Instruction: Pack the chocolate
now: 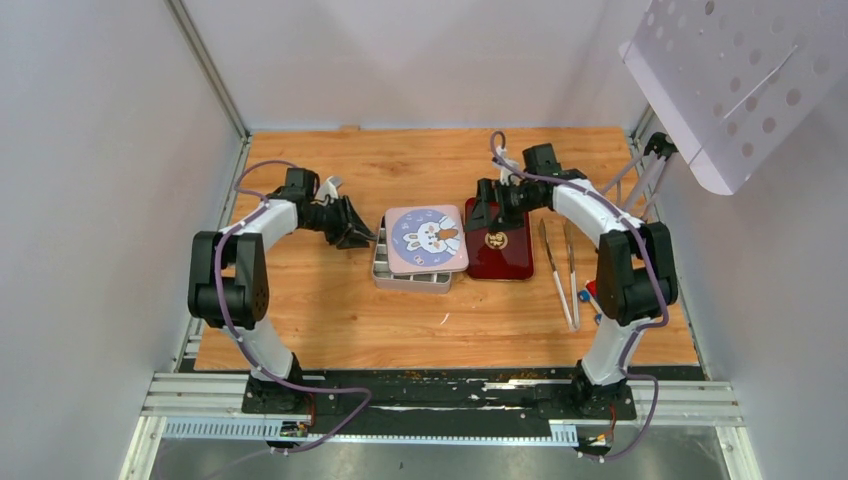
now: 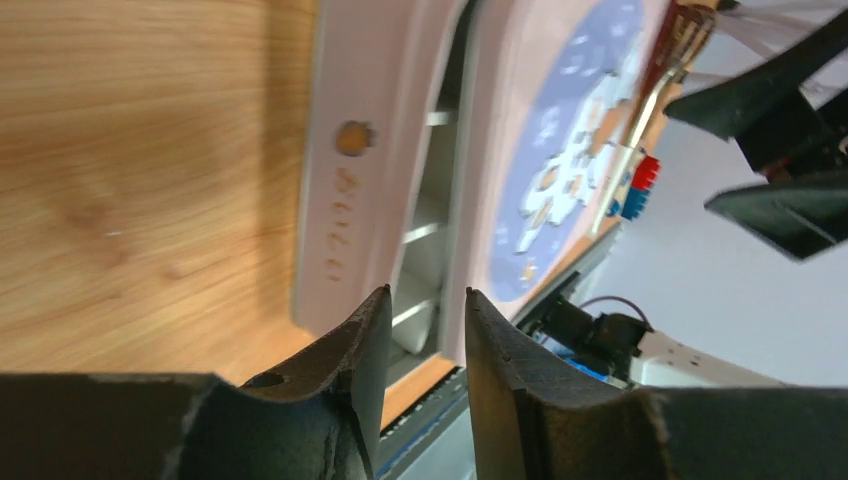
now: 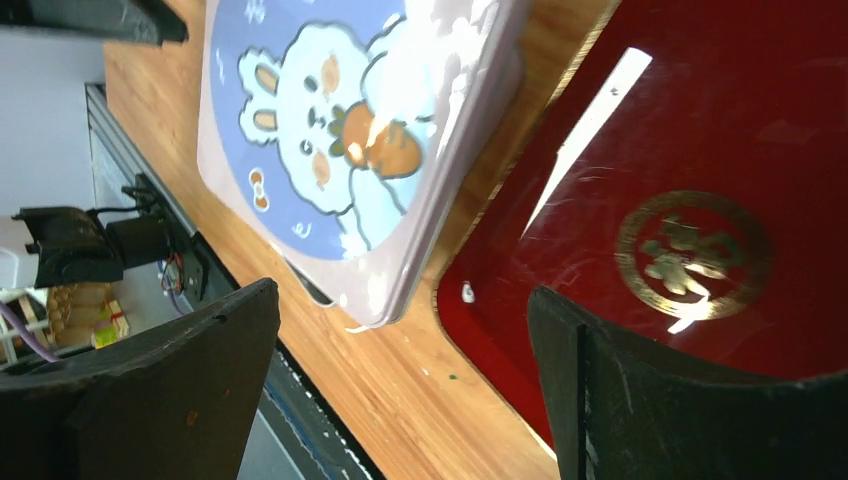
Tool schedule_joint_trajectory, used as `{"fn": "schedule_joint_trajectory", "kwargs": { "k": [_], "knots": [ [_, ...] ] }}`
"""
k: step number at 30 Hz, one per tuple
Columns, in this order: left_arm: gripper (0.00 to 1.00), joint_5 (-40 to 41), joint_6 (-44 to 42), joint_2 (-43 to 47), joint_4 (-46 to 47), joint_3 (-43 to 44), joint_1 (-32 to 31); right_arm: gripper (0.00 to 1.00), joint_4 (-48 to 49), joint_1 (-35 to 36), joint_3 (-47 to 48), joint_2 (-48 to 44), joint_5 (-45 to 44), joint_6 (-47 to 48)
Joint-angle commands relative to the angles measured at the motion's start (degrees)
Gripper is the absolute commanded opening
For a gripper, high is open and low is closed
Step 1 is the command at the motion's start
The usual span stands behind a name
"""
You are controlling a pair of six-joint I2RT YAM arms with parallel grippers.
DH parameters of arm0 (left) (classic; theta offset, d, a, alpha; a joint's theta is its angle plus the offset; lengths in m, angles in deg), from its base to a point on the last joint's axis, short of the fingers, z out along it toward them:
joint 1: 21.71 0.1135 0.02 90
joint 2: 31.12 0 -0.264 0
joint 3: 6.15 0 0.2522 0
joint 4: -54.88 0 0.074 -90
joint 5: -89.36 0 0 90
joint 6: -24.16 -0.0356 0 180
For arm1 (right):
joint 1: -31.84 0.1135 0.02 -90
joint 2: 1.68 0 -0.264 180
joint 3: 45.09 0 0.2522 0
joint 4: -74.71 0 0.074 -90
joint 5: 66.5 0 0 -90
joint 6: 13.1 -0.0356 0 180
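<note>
No chocolate shows in any view. A pink tin (image 1: 410, 278) with silver-grey compartments stands mid-table, and its pink-and-blue rabbit lid (image 1: 425, 238) lies on it, shifted to the right so the left compartments show. My left gripper (image 1: 362, 238) is at the tin's left edge, jaws a little apart and empty. In the left wrist view the gripper (image 2: 425, 292) is level with the tin rim (image 2: 345, 180) and the lid (image 2: 560, 150). My right gripper (image 1: 487, 215) is wide open and empty, over the gap between the lid (image 3: 340, 150) and a dark red tray (image 3: 700, 200).
The red tray (image 1: 505, 255) with a gold emblem lies just right of the tin. Long metal tongs (image 1: 560, 270) and a small red-and-blue block (image 1: 590, 292) lie further right. A white perforated panel (image 1: 740, 70) hangs over the back right corner.
</note>
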Motion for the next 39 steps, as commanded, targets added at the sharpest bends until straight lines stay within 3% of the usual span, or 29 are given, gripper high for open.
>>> {"fn": "schedule_joint_trajectory", "kwargs": {
  "k": [1, 9, 14, 16, 19, 30, 39],
  "knots": [
    [0.42, 5.4, -7.1, 2.9, -3.5, 2.6, 1.1, 0.94, 2.0, 3.6, -1.0, 0.0, 1.1, -1.7],
    [0.5, 10.7, -11.6, 4.9, -2.1, 3.5, 1.1, 0.94, 1.6, 6.5, -1.6, 2.0, -3.3, -0.5],
    [0.54, 10.3, -9.6, 4.1, 6.1, 2.5, 1.1, 0.92, 1.6, 7.6, 1.4, 4.1, -5.8, 0.7],
    [0.62, 10.0, -7.9, 2.9, 11.3, 3.2, 1.0, 0.91, 1.5, 7.8, 2.7, 5.1, -7.6, 1.2],
    [0.64, 10.8, -7.9, -0.3, 11.8, 7.7, -0.5, 0.89, 1.2, 7.7, 4.0, 6.3, -10.2, 2.1],
    [0.65, 15.1, -11.6, -12.5, 10.3, 22.4, -6.7, 0.76, 1.4, 8.2, 6.7, 7.4, -8.5, 4.7],
    [0.6, 18.2, -14.8, -16.2, 8.7, 24.7, -9.3, 0.68, 1.3, 9.3, 6.2, 8.3, -7.8, 5.1]
  ]
}}
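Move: The tin's lid lies loosely over the compartment tin. From the right hand its middle is about 9 cm left, 3 cm back and 5 cm lower; the tin is some 11 cm left and 4 cm back, and the red tray 4 cm right, 2 cm back and about 10 cm down. From the left hand the lid is about 11 cm right, 1 cm ahead and 4 cm lower, with the tin 9 cm right, level fore and aft. The right fingers come down astride the lid's right edge, dropping about 4 cm and going as far left, with a dip back of 3 cm and forward again, while closing partway. The left hand leaves the tin's left side and arcs forward about 13 cm, rising and sinking again, first slightly left, then right to the lid's far-left corner; its fingers open wider and tip up some 25 degrees. ##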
